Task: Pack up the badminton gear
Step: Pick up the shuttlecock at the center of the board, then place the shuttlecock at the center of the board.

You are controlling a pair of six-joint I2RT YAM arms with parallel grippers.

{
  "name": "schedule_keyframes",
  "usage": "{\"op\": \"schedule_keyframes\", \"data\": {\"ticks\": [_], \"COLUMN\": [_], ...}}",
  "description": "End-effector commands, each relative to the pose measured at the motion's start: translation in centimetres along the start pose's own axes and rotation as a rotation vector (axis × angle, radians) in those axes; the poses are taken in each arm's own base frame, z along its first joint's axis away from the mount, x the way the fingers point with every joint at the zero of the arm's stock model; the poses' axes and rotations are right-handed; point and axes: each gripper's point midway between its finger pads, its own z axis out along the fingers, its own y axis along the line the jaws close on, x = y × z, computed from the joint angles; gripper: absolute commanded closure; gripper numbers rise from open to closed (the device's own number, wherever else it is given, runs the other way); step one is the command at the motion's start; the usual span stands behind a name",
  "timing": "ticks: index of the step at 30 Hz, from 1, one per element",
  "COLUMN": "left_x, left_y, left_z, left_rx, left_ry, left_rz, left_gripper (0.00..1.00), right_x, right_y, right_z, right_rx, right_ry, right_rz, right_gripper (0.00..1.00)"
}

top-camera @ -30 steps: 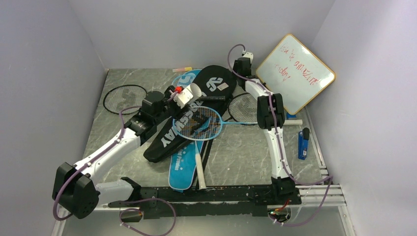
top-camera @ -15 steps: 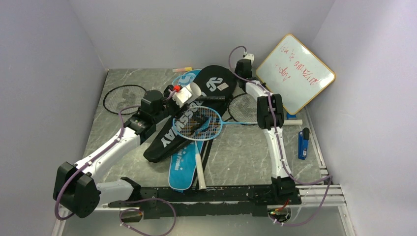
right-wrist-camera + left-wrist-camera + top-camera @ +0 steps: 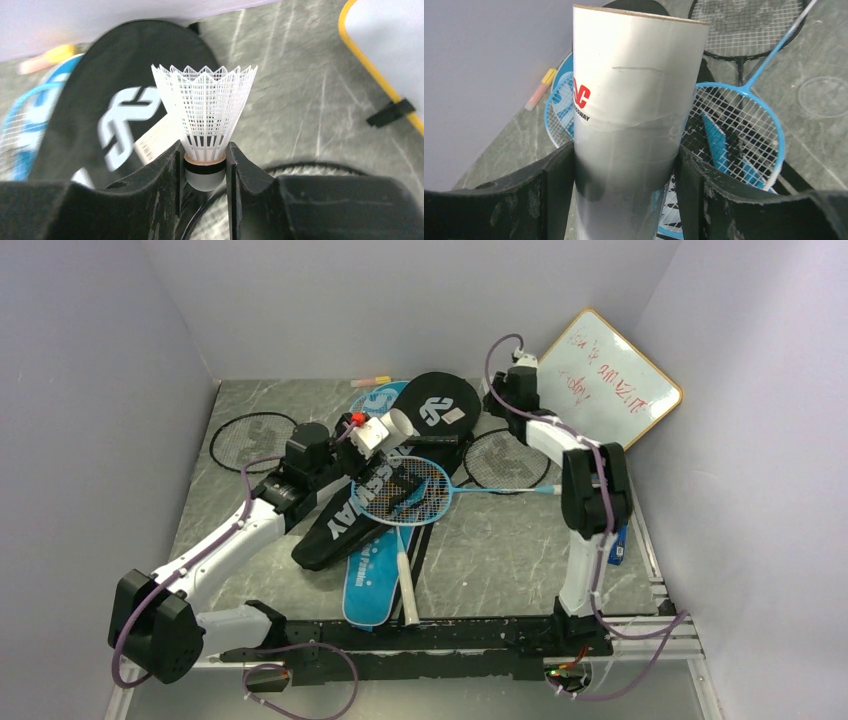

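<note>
My left gripper (image 3: pixel 626 170) is shut on the long white tube (image 3: pixel 634 100), holding it tilted above the black bag (image 3: pixel 440 405). That bag lies across the blue bag (image 3: pixel 372 585). A light-blue racket (image 3: pixel 420 490) rests on the bags, its head visible as the racket (image 3: pixel 744 135) beyond the tube. One black racket (image 3: pixel 252 440) lies at the left and another (image 3: pixel 495 458) right of the bags. My right gripper (image 3: pixel 204 170) is shut on a white shuttlecock (image 3: pixel 205 115) by its cork, skirt up, at the back near the black bag's head (image 3: pixel 120 110).
The orange-rimmed whiteboard (image 3: pixel 600 390) leans in the back right corner, close to my right wrist (image 3: pixel 515 390). A yellow-pink marker (image 3: pixel 370 381) lies by the back wall. A blue object (image 3: pixel 615 540) sits at the right edge. A white-handled grip (image 3: pixel 405 585) lies over the blue bag.
My right gripper has closed on the shuttlecock and lifted it, with its elbow swinging out to the right. The left arm and tube have stayed put.
</note>
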Motion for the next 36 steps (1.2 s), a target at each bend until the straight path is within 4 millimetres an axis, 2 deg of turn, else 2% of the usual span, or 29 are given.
{"op": "schedule_keyframes", "data": {"ticks": [1,2,3,8,12,15,17,19,26,32,34,36], "left_x": [-2.6,-2.7,-2.8,-3.3,-3.2,-3.2,-3.1,-3.0,-2.9,-2.6,-2.7,-2.7], "left_y": [-0.8,-0.9,-1.1,-1.6,-1.5,-1.3,-1.2,-1.1,-1.1,-0.9,-0.9,-0.9], "left_z": [0.2,0.2,0.2,0.1,0.0,-0.1,-0.1,-0.1,-0.1,-0.2,-0.2,-0.2], "left_rx": [0.051,0.058,0.068,0.094,0.088,0.078,0.073,0.071,0.068,0.057,0.058,0.059], "left_ry": [-0.101,-0.107,-0.114,-0.134,-0.131,-0.124,-0.122,-0.119,-0.111,-0.104,-0.107,-0.106], "left_rz": [-0.060,-0.070,-0.077,-0.091,-0.085,-0.075,-0.071,-0.068,-0.061,-0.052,-0.051,-0.050], "left_gripper": [0.50,0.50,0.50,0.49,0.48,0.48,0.48,0.48,0.47,0.47,0.47,0.47], "right_x": [-0.6,1.2,1.2,6.6,11.4,13.8,15.1,15.6,17.3,18.2,17.9,17.2], "right_y": [3.7,3.8,4.4,6.9,7.0,6.9,6.5,6.3,6.9,8.3,8.4,8.2], "right_z": [-6.6,-8.1,-10.1,-17.6,-21.8,-24.0,-24.8,-25.1,-23.9,-23.5,-23.4,-23.2], "right_rx": [-0.148,-0.153,-0.167,-0.241,-0.258,-0.291,-0.299,-0.302,-0.314,-0.364,-0.361,-0.342], "right_ry": [-0.023,0.006,-0.004,0.040,0.106,0.132,0.138,0.128,0.182,0.246,0.240,0.225], "right_rz": [0.083,0.093,0.105,0.111,0.113,0.140,0.151,0.152,0.131,0.110,0.103,0.099], "right_gripper": [0.76,0.75,0.75,0.71,0.70,0.68,0.66,0.62,0.58,0.31,0.28,0.30]}}
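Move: The right hand holds the shuttlecock; the bare patch it is bound for, just right of the blue racket's rim, lies about 29 cm back, 10 cm left and 9 cm below. The blue racket's head is centred some 23 cm back and 23 cm left, the clear ring about 34 cm back and 3 cm left, the black racket's head roughly 16 cm back and 4 cm right. From the left hand, that patch is some 13 cm back, 20 cm right and 21 cm lower. Back towards the bases in one fast sweep of about 30 cm, first rising some 3 cm, the right hand carries the shuttlecock past the black racket's head, veering left and turning about 15 degrees counter-clockwise. Near the blue racket's rim it slows, sinks with its fingertips tipping down and opens wide, letting go. The left hand keeps its grip on the white tube, easing about 2 cm right and back. ##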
